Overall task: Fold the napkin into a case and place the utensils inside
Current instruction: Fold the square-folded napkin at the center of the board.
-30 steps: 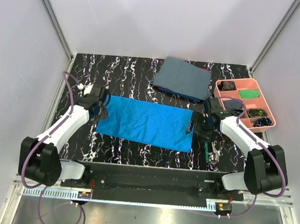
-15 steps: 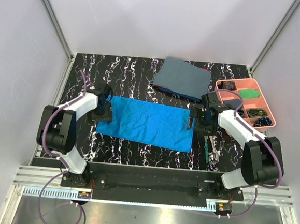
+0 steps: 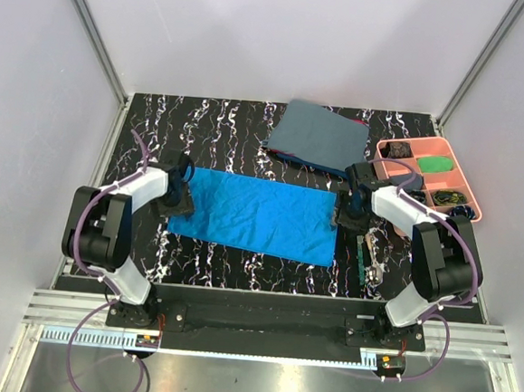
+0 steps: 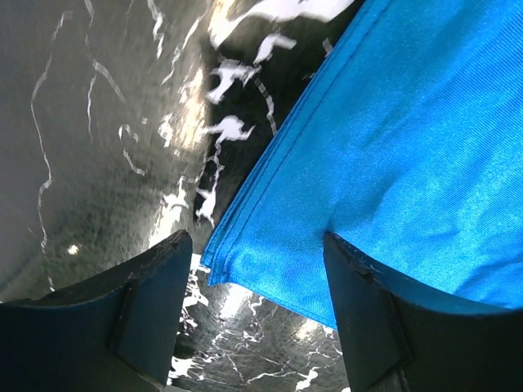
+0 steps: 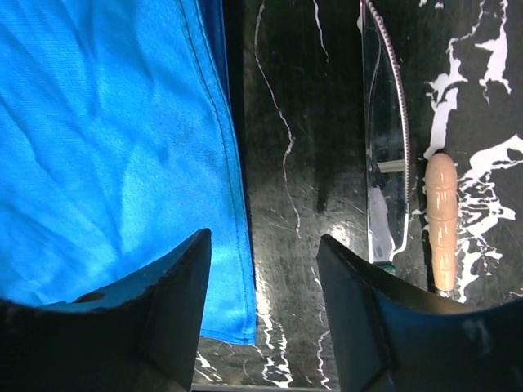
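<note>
The bright blue napkin [image 3: 256, 215] lies flat on the table as a wide rectangle. My left gripper [image 3: 178, 196] is open at its left edge. In the left wrist view the gripper [image 4: 257, 306] straddles a layered corner of the napkin [image 4: 384, 147], with nothing gripped. My right gripper [image 3: 344, 212] is open at the napkin's right edge. In the right wrist view the gripper [image 5: 261, 314] straddles the napkin's hem [image 5: 122, 163]. The utensils [image 3: 369, 259] lie right of the napkin; a serrated knife blade [image 5: 384, 163] and a peach handle [image 5: 441, 220] show. No case is formed.
A larger dull grey-blue cloth [image 3: 319, 137] lies at the back centre. A pink compartment tray [image 3: 467, 189] with small items stands at the back right. The black marbled table [image 3: 222, 120] is walled by white panels on three sides.
The left arm has swung in and its gripper has come down onto the napkin's left edge. The right gripper has moved a little back along the right edge. The napkin has not moved.
</note>
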### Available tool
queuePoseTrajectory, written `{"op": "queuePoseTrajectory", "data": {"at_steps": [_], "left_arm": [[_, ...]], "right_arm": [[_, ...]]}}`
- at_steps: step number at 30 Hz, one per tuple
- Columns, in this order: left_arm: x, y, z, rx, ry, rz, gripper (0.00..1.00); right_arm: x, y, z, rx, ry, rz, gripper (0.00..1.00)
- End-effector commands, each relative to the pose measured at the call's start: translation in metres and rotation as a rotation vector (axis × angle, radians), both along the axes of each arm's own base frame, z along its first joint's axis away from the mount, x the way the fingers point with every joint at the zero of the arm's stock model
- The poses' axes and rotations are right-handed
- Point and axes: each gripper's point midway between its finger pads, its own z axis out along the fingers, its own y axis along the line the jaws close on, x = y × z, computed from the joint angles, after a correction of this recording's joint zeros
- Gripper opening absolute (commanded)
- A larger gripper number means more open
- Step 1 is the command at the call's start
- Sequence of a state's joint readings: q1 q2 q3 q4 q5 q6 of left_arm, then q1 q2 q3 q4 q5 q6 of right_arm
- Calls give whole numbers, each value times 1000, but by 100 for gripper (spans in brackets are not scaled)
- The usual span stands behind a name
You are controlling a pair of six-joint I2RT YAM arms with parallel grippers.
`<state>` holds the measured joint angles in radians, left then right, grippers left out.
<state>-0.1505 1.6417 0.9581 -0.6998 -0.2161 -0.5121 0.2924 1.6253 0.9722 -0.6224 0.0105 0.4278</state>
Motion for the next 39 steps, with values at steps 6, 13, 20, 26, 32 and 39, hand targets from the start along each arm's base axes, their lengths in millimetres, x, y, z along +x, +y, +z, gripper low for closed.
{"op": "queuePoseTrajectory", "data": {"at_steps": [6,13,20,26,32,39], "left_arm": [[-13,2,20,-20,-69,78,69],[-3,-7,69,-87,-223,74,70],[5,-11,120,-126,-372,35,71],[8,-15,151,-156,-448,9,71],[6,-16,174,-163,-498,-8,72],[3,-14,184,-167,-519,-32,73]], "right_arm": [[19,15,-2,22,-59,-3,46],[15,21,-17,-27,-29,20,44],[2,17,-30,-127,24,19,51],[-8,20,-46,-202,74,40,51],[-6,31,-49,-200,89,36,32],[7,45,-47,-138,43,55,7]]}}
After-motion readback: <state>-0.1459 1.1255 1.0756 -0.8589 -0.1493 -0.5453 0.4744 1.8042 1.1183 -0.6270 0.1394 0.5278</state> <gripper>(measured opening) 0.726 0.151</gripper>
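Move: Both open hands are low over the ends of the folded napkin, tips just above the table. For the right hand, the napkin's right edge lies level with it, about 1 cm left and 2 cm below; the napkin's middle is some 20 cm left. The green-handled knife lies about 6 cm right and 4 cm back, and the grey folded stack some 22 cm ahead and 7 cm left. From the left hand the napkin's middle is about 18 cm to the right, level with it. The right fingers close nearly shut and pinch the cloth by the napkin's right edge, the hand sliding about 5 cm left along the table, a little forward and down, towards the napkin's middle. Meanwhile the open left hand draws back 2 cm, then lifts clear of the left end by some 16 cm, its fingertips swinging forward about 25 degrees. ##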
